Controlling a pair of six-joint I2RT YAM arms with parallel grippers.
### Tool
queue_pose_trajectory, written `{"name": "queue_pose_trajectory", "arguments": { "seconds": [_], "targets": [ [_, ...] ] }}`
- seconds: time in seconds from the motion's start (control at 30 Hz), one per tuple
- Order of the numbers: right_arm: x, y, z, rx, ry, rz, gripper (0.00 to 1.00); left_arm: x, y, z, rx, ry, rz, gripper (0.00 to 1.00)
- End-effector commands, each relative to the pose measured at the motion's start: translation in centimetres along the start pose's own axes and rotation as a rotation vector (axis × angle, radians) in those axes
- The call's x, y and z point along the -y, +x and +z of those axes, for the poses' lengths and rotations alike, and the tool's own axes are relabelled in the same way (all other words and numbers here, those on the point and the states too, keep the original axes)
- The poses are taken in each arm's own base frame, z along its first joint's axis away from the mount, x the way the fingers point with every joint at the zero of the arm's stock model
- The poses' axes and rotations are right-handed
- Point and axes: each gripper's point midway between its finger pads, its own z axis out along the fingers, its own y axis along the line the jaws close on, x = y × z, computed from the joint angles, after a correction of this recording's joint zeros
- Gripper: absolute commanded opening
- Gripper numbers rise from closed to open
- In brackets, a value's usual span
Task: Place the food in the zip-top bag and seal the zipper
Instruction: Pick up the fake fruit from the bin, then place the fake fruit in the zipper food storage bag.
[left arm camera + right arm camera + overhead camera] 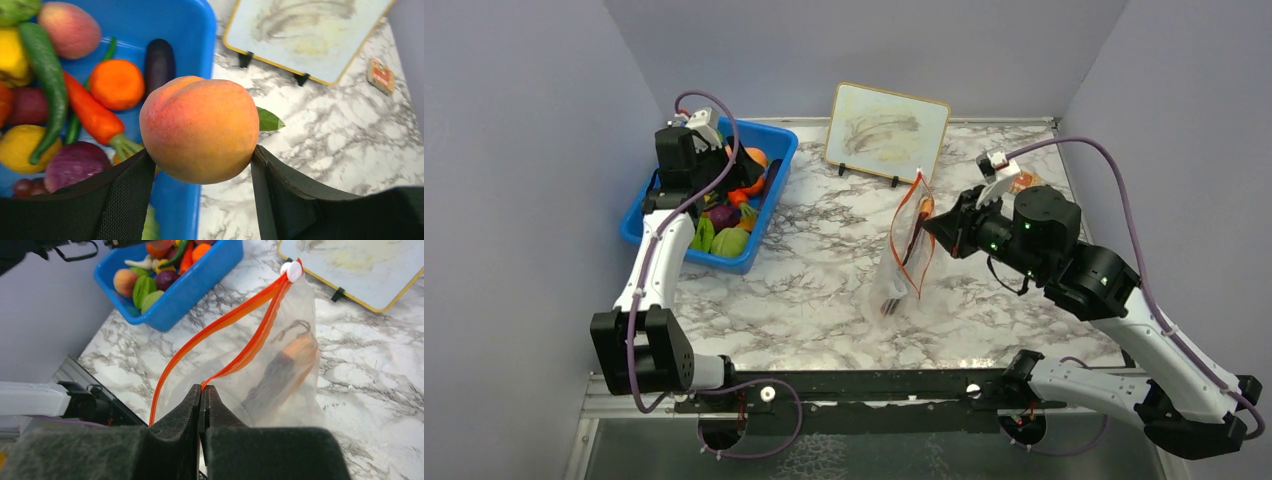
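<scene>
My left gripper (202, 162) is shut on a peach (200, 129) and holds it over the right rim of the blue bin (769, 190); in the top view this gripper (742, 172) is above the bin. More food lies in the bin: a carrot (92, 112), an orange (116, 84), a green pepper (46, 80), purple pieces (75, 162). My right gripper (203, 390) is shut on the orange-red zipper (250, 347) of the clear zip-top bag (904, 255), holding it up with its mouth open. A brownish orange piece (282, 370) is inside the bag. The white slider tab (292, 271) sits at the far end.
A small whiteboard on a stand (886, 125) is at the back of the marble table. A small orange packet (381, 75) lies at the back right. The grey walls close in on both sides. The black rail (874, 385) runs along the near edge.
</scene>
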Motion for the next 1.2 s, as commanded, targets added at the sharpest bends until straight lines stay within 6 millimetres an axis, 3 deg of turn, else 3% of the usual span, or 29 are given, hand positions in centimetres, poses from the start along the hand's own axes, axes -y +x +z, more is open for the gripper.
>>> {"name": "queue_pose_trajectory", "arguments": {
  "seconds": [0.0, 0.13, 0.2, 0.47, 0.8, 0.93, 1.17],
  "targets": [
    [0.5, 2.1, 0.2, -0.071, 0.004, -0.039, 0.01, 6.4, 1.0, -2.7, 0.019, 0.211, 0.038, 0.47],
    [0.9, 4.4, 1.4, -0.087, -0.003, -0.007, 0.01, 11.4, 5.5, -3.5, -0.046, 0.358, 0.046, 0.45],
    [0.8, 5.2, 2.1, -0.09, -0.012, 0.01, 0.01, 12.8, 7.6, -4.1, -0.082, 0.405, 0.038, 0.44],
    [-1.8, 7.0, 3.4, -0.062, -0.175, 0.152, 0.01, 15.5, 12.0, -6.9, -0.125, 0.501, 0.039, 0.41],
    [-2.0, 7.8, 3.9, -0.066, -0.184, 0.214, 0.01, 20.7, 10.0, -12.0, -0.082, 0.713, 0.025, 0.4],
    [-2.2, 7.7, 3.7, -0.063, -0.198, 0.22, 0.01, 22.2, 9.4, -13.1, -0.075, 0.771, 0.007, 0.4],
    [-1.7, 8.0, 3.5, -0.059, -0.172, 0.237, 0.01, 24.2, 10.1, -14.4, -0.091, 0.852, -0.04, 0.4]
  ]
}}
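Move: The left hand already grips the peach above the bin's right side. The open bag mouth lies about 23 cm back, 32 cm right and 8 cm higher; the bin's middle is 4 cm ahead, 11 cm left and 20 cm below, the mandarin 6 cm ahead, 1 cm left, and the eggplant 7 cm ahead, 4 cm right, both some 17 cm down. From the right hand, the peach is some 22 cm ahead, 35 cm left and 10 cm lower, and the bag mouth 3 cm left and just below. Keeping its grip on the peach, the left hand swings back and right about 20 cm each way, off the bin and towards the bag mouth, dipping slightly before rising to finish some 5 cm above its start, while turning about 35 degrees clockwise and rolling its left side down. The right hand, still pinching the zipper edge shut in its fingers, sinks about 9 cm, then eases 4 cm left towards the peach, its fingers tipping a little further down. ##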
